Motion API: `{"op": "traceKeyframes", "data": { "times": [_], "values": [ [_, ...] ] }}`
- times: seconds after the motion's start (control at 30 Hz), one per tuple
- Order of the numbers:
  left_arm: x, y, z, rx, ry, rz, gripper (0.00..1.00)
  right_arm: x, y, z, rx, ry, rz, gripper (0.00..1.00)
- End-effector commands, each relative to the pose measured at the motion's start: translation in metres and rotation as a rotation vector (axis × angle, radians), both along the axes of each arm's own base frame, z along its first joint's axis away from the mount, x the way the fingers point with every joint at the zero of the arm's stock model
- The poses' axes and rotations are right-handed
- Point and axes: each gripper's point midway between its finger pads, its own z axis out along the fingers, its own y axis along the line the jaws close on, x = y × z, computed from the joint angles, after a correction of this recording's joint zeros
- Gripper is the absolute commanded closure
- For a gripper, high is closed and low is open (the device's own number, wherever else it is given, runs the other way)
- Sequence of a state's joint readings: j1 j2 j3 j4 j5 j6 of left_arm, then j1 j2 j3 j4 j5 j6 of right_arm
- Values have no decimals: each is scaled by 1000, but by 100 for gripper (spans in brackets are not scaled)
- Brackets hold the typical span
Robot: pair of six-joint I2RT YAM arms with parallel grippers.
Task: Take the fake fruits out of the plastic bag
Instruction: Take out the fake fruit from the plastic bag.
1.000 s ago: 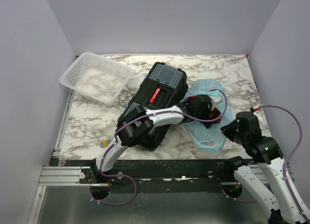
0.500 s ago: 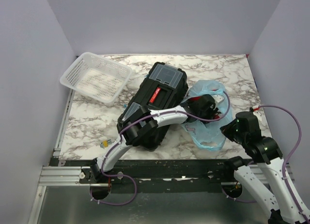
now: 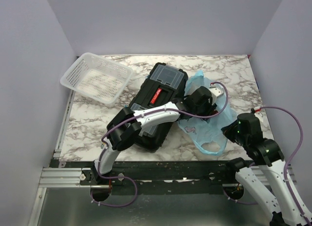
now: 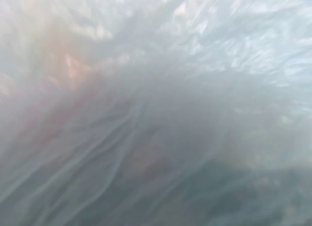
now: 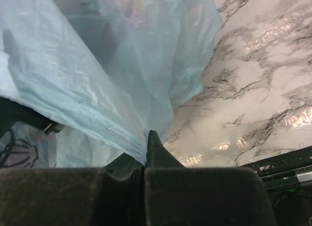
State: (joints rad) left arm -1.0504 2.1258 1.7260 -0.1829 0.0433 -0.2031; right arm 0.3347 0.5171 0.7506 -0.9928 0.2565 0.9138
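Observation:
The light-blue plastic bag lies crumpled on the marble table, right of the toolbox. My left gripper is pushed into the bag's raised upper part, and its fingers are hidden. Bag film fills the whole left wrist view, with only blurry reddish-orange tints behind it. The fake fruits cannot be made out as shapes. My right gripper is shut on a gathered fold of the bag at its near right edge. In the top view this right gripper sits at the bag's right side.
A black toolbox lies under my outstretched left arm, touching the bag's left side. A white mesh basket stands tilted at the back left. Bare marble table shows to the right of the bag.
My left gripper has moved up and toward the back inside the bag, and the bag's top has risen with it. The right gripper keeps its hold in place.

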Motion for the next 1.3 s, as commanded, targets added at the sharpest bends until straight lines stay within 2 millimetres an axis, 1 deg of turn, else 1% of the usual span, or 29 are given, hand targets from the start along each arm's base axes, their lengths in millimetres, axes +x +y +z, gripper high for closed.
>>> {"op": "traceKeyframes", "data": {
  "times": [0.0, 0.03, 0.17, 0.23, 0.3, 0.37, 0.4, 0.47, 0.5, 0.53, 0.63, 0.67, 0.73, 0.83, 0.87, 0.93, 1.0, 1.03, 1.07, 1.1, 1.13, 1.2, 1.27],
  "values": [
    [-16, 7, 44, -76, 1, -41, 93, 1, -1, 1, -7, -17, 3, 99],
    [-19, 9, 48, -80, 4, -49, 93, 2, -2, 2, -8, -21, -8, 99],
    [-28, 21, 46, -83, 20, -48, 94, 8, -7, 9, -8, -47, -52, 99],
    [-30, 26, 32, -65, 29, -45, 94, 9, -13, 20, -5, -73, -99, 99],
    [-28, 29, 13, -15, 48, -36, 95, 13, -14, 40, 1, -145, -98, 99],
    [-24, 30, -4, 38, 64, -20, 100, 16, -15, 59, 9, -214, -89, 99],
    [-23, 31, -11, 60, 70, -12, 100, 16, -15, 68, 12, -246, -87, 99],
    [-20, 34, -26, 95, 81, 11, 100, 17, -19, 74, -5, -266, -98, 99],
    [-19, 36, -29, 94, 82, 19, 100, 17, -24, 73, -22, -256, -115, 99],
    [-18, 38, -31, 88, 87, 28, 100, 15, -27, 68, -42, -223, -132, 99],
    [-14, 44, -27, 71, 84, 50, 100, 9, -39, 51, -91, -130, -194, 99],
    [-12, 46, -25, 64, 82, 58, 100, 8, -40, 44, -98, -101, -201, 99],
    [-12, 49, -16, 30, 72, 44, 100, 7, -37, 39, -94, -83, -185, 99],
    [-23, 50, 4, -44, 45, -26, 100, 8, -37, 36, -94, -76, -193, 99],
    [-29, 50, 13, -72, 40, -53, 100, 9, -37, 36, -96, -76, -194, 99],
    [-39, 53, 23, -111, 37, -93, 100, 14, -34, 35, -109, -75, -170, 99],
    [-45, 58, 27, -131, 33, -102, 100, 15, -34, 32, -130, -49, -161, 99],
    [-45, 61, 25, -124, 34, -93, 100, 14, -35, 32, -135, -38, -170, 99],
    [-44, 63, 22, -113, 39, -80, 100, 10, -40, 35, -136, -35, -197, 99],
    [-39, 65, 21, -103, 36, -54, 100, 7, -44, 38, -129, -45, -229, 99],
    [-35, 70, 14, -72, 46, -7, 100, 3, -49, 44, -121, -71, -259, 99],
    [-22, 74, 7, -46, 65, 81, 100, -5, -56, 59, -85, -163, -293, 99],
    [-10, 73, 2, -48, 104, 123, 100, -13, -61, 72, -30, -258, -318, 99]
  ]
}}
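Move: The left hand is inside the bag with strawberries already in its fingers; the white basket they may be meant for lies roughly 57 cm to its left, 20 cm farther out and some 10 cm lower. The toolbox's middle is about 28 cm to its left, 1 cm ahead and 4 cm below. The right hand keeps the bag's rim pinched; from it the strawberries are about 9 cm ahead, 4 cm to the left and 5 cm down. Still gripping the strawberries, the left fingers work them leftward and back towards the toolbox, about 7 cm left, in a shaking path: up a little, down some 8 cm, then up again to near the starting height. The right hand keeps its pinch on the rim, jerks it up about 6 cm, sinks back partway while drifting right, and turns some 10 degrees clockwise. ##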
